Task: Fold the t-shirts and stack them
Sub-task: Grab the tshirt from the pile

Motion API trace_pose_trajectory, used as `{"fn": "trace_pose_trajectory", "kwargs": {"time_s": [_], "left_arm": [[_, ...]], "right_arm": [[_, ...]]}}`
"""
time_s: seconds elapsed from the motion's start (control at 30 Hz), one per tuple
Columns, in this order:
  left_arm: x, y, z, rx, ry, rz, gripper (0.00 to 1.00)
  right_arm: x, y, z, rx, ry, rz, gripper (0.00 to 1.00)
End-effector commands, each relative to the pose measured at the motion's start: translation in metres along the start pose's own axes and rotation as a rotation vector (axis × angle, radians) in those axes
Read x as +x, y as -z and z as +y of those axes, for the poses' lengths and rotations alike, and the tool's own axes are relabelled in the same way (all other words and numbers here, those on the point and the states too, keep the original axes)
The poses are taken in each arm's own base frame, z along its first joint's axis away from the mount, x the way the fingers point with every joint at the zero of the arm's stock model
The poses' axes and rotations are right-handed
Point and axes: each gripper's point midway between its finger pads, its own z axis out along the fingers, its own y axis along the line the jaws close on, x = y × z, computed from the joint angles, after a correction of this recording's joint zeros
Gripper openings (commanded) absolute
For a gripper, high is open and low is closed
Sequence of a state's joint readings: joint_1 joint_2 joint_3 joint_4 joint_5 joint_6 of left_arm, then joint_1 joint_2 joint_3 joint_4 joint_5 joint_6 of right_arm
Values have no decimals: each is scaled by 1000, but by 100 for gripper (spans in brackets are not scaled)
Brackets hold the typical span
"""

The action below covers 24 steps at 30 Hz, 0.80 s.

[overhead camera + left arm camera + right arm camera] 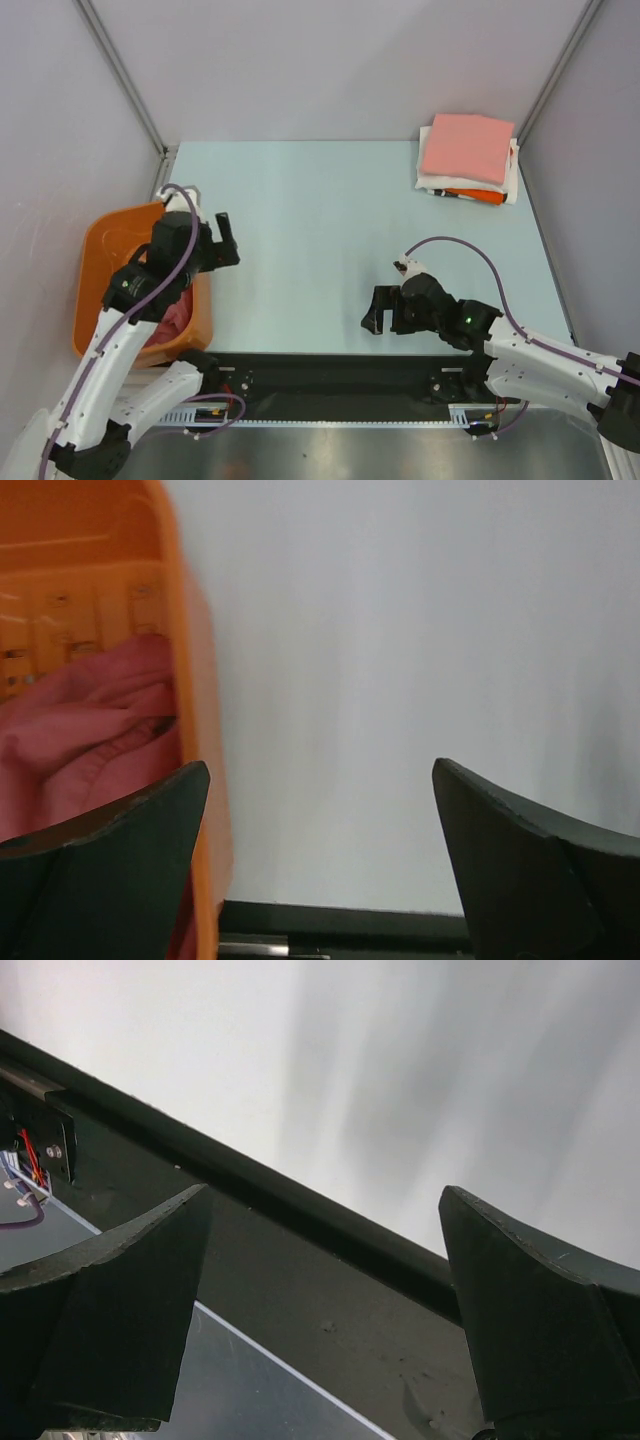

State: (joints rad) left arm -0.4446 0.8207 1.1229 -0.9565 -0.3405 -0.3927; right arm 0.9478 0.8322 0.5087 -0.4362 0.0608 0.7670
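A crumpled dusty-red t-shirt [172, 318] [80, 720] lies inside the orange basket [100, 250], mostly hidden by my left arm in the top view. Three folded t-shirts are stacked at the far right corner: salmon-pink [466, 147] on top, then white [430, 182], then orange [475, 195]. My left gripper [210, 232] [320, 780] hangs open and empty high over the table, just right of the basket's right wall [195, 680]. My right gripper [388, 312] [325, 1210] is open and empty, low over the table's near edge.
The light blue table [320, 220] has grey walls on three sides. A black base rail [340, 375] [330, 1310] runs along the near edge between the arm bases, with the right gripper just beyond it. The basket stands at the table's left edge.
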Motion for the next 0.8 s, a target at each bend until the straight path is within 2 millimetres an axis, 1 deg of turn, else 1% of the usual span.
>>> {"fn": "trace_pose_trajectory", "kwargs": {"time_s": [0.0, 0.03, 0.07, 0.1, 0.13, 0.17, 0.2, 0.23, 0.3, 0.37, 0.4, 0.5, 0.53, 0.57, 0.6, 0.67, 0.7, 0.73, 0.77], "left_arm": [[-15, 6, 47, -193, 81, -49, 100], [-15, 6, 65, -241, 136, -47, 100], [-14, 6, 76, -280, 158, -50, 100], [-13, 7, 94, -350, 200, -53, 100], [-12, 7, 106, -403, 217, -55, 100], [-4, 3, 116, -445, 229, -35, 100], [-1, 1, 133, -510, 274, -41, 100], [4, -2, 139, -534, 291, -28, 100], [22, -12, 154, -602, 359, 19, 100], [35, -19, 165, -645, 414, 39, 100], [40, -18, 174, -692, 430, 60, 100], [50, -23, 192, -763, 489, 66, 100], [57, -31, 196, -765, 509, 99, 100], [68, -37, 199, -765, 537, 135, 100], [72, -46, 204, -742, 589, 147, 100], [91, -66, 210, -725, 613, 230, 100], [91, -76, 210, -674, 644, 236, 100], [100, -88, 209, -643, 652, 291, 98], [100, -93, 208, -619, 661, 301, 94]], "right_arm": [[-4, 0, 5, -16, -2, -14, 100], [-4, 0, 5, -19, -5, -14, 100], [-3, 0, 5, -18, -6, -13, 100], [-3, 0, 5, -18, -7, -13, 100], [-3, 1, 5, -21, -10, -14, 100], [-2, 1, 4, -20, -8, -11, 100], [-2, 1, 4, -21, -8, -10, 100], [-2, 1, 4, -21, -6, -10, 100], [-3, 1, 6, -26, 4, -6, 100], [-4, 1, 7, -24, 12, 4, 100], [-7, 2, 9, -22, 20, 0, 100], [-6, 1, 8, -14, 32, 14, 100], [-7, 2, 9, -16, 33, 12, 100], [-6, 1, 10, -17, 34, 15, 100], [-6, 1, 10, -20, 33, 22, 100], [-9, 3, 15, -29, 37, 19, 100], [-8, 3, 15, -25, 40, 27, 100], [-11, 5, 16, -24, 44, 22, 100], [-10, 5, 15, -20, 48, 26, 100]]}}
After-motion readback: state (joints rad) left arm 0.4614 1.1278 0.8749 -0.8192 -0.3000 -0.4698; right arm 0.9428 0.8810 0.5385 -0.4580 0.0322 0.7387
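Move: The pink T-shirt heaped in the orange bin lies some 17 cm to the left hand's left, about 4 cm back and roughly 22 cm below. The bin's middle is level with the hand, about 21 cm to the left and 18 cm down; its right wall comes first, roughly 5 cm to the left, straight abeam, 15 cm down. From the right hand the T-shirt lies about 47 cm left, 4 cm ahead and 5 cm below. Sweeping left first, nearly level across the bin's right wall, then dropping steeply while still drifting left, the left hand travels about 20 cm sideways and some 14 cm down towards the pink T-shirt. The wrist swings roughly 50 degrees counter-clockwise and tips its fingers further down; they stay wide open, coming close on either side of a fold, with contact not clearly visible. ##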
